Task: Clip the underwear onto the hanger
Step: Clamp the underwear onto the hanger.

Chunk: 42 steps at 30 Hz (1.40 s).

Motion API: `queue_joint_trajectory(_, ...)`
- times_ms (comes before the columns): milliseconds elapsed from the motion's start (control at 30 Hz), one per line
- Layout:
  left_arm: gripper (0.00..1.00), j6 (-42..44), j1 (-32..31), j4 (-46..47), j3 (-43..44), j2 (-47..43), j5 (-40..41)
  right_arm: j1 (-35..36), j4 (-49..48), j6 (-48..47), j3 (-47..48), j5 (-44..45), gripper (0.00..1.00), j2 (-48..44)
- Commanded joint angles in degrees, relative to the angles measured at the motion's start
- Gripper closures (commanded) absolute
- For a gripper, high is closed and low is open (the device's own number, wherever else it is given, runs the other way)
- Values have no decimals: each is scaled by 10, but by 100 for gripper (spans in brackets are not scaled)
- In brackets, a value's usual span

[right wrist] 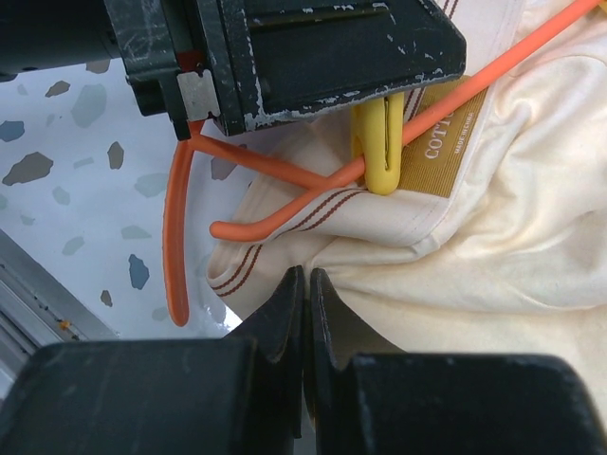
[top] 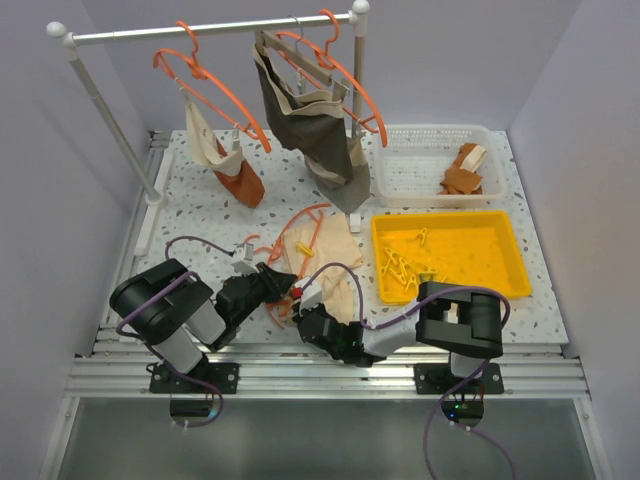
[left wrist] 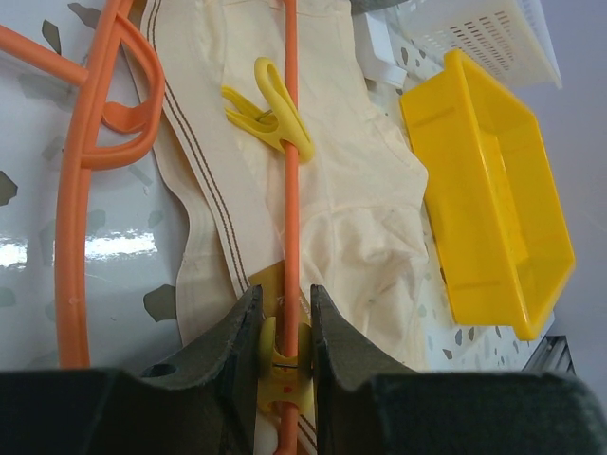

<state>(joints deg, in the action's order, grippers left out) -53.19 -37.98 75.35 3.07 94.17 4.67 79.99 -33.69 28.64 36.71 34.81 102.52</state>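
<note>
The cream underwear lies on the table in front of both arms, with the orange hanger on top of it. In the left wrist view the hanger's bar runs up the underwear. One yellow clip sits on the bar and cloth. My left gripper is shut on a second yellow clip around the bar at the waistband. My right gripper is shut on a pinch of the underwear just below that clip and the hanger's end.
A yellow tray with several loose clips stands to the right, a white basket with a rust cloth behind it. At the back, a white rail carries orange hangers with a dark garment and a cream-and-rust one.
</note>
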Motion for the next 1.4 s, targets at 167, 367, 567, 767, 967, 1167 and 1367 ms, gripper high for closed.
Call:
queue_joint_trajectory(167,54,-2,1,333,-142,-5,-6,10,94,0,-11,-27,100,1)
queue_joint_trajectory(367,47,1,2,334,-140,7,-6,10,100,2,-19,-16,100,-17)
queue_joint_trajectory(567,43,22,3,326,-154,-8,38,10,129,6,-35,4,100,-55)
queue_joint_trajectory(767,41,32,3,313,-152,-29,37,11,137,6,-39,6,94,-64)
queue_joint_trajectory(967,41,34,2,301,-151,-49,32,12,127,4,-30,3,81,-52)
queue_joint_trajectory(1167,41,44,2,284,-159,-79,44,19,113,-4,-34,8,58,-69)
queue_joint_trajectory(1367,40,57,3,175,-156,-158,82,20,93,-19,-54,10,51,-125)
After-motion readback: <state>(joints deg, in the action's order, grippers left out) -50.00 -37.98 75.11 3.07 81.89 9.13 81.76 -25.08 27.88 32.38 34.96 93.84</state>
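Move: The first yellow clip is between the left fingers, its middle about 1 cm below them, straddling the hanger bar and the underwear's waistband. The second yellow clip sits on the same bar, roughly 7 cm farther out and 3 cm to this hand's right, about 1 cm lower. From the right hand, which pinches the waistband near its corner, the first clip is some 6 cm ahead and 1 cm to the left, about 1 cm up; the hanger's near end is 2 cm back, 4 cm to the left and 1 cm lower. The left fingers open first and let go of the clip on the bar and waistband, then the hand lifts off, slowly at first and then faster, to about 6 cm up and a little forward, its fingers tipping upward some 10 degrees. Meanwhile the right hand, still pinching the cloth, draws it about 2.5 cm to the right, away from the clip, pauses there and opens to release it, then eases slightly back and farther right, staying low over the cloth. ##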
